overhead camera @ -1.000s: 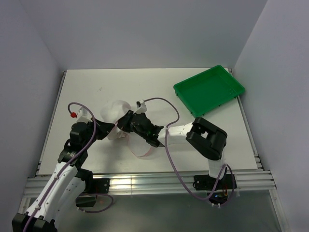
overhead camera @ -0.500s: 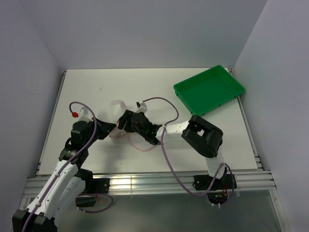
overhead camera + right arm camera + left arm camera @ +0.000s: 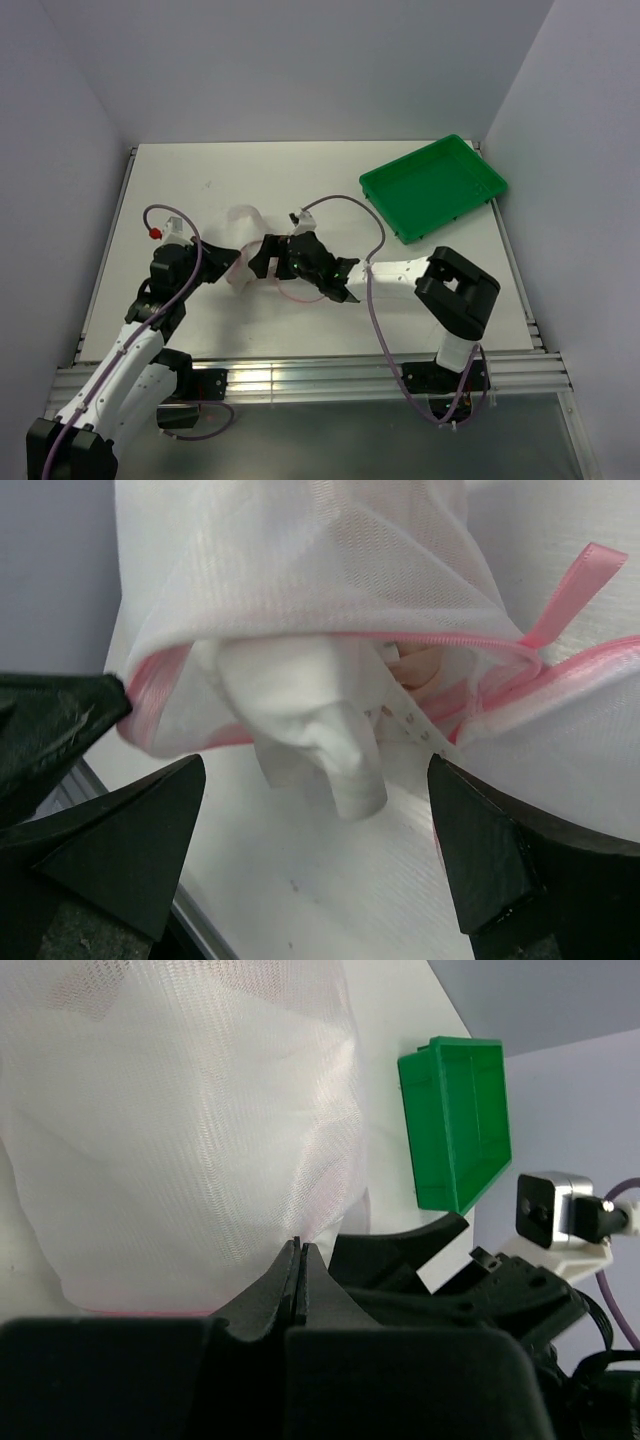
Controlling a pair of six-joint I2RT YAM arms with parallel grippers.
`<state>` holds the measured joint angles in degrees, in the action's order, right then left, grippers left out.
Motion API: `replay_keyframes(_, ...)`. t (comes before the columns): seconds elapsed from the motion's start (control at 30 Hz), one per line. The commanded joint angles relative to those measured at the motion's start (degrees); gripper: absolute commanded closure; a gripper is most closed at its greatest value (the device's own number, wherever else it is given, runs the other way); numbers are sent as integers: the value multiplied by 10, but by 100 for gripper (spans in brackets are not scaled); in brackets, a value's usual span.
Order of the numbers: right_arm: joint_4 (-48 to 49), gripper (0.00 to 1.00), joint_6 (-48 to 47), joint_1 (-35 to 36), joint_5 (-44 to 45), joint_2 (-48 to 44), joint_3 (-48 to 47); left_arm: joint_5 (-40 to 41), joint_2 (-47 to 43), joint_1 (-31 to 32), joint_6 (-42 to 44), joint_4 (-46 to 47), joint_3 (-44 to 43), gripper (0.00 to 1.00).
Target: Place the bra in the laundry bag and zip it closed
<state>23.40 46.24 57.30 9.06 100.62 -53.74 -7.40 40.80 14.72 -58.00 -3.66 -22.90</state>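
The laundry bag [image 3: 243, 222], a white mesh pouch with a pink zipper rim [image 3: 160, 692], lies at the table's middle left with its mouth open toward the right arm. My left gripper [image 3: 224, 268] is shut on the bag's lower edge; in the left wrist view its jaws [image 3: 300, 1252] are pressed together on the mesh [image 3: 180, 1130]. The bra [image 3: 310, 730], white padded fabric with a pink strap [image 3: 295, 296], sits partly inside the mouth and partly hangs out. My right gripper [image 3: 310, 855] stands wide open just before it, touching nothing, also seen from above [image 3: 272, 262].
A green plastic tray [image 3: 433, 185] stands at the back right of the white table [image 3: 180, 180]. A pink ribbon [image 3: 570, 580] hangs from the bag's rim. Purple cables loop beside both arms. Walls close in the table on three sides.
My right gripper has gone from nearly shut to wide open, letting go of the bra at the bag's mouth, and its elbow swung right. The left gripper kept its grip.
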Motion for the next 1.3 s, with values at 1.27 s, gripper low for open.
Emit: replay_keyframes(1.27,118,35,25,-155,-135,-155,308,16,-1,2,23,40,-19,100)
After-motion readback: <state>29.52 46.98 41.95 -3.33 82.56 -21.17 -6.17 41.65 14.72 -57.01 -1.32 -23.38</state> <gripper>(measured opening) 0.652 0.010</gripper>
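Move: The free edge of the bag's round pink-rimmed flap lies about 16 cm to the right of my open right hand, some 4 cm back and 10 cm below. The white garment poking out of the bag's mouth is about 2 cm ahead, 3 cm to the left and 5 cm below; the bag body is some 5 cm ahead, 5 cm left and 6 cm below. From my left hand, that flap edge is about 20 cm right, 5 cm back and 14 cm down. I back my right hand off the bag's mouth: up a couple of centimetres, then a fast sweep about 17 cm right and 5 cm back, sinking some 10 cm from its highest point to the flap's free edge. There I ease a little forward and left, fingers tipping some 10 degrees further down and closing by about a third. My left hand keeps its pinch on the bag. ##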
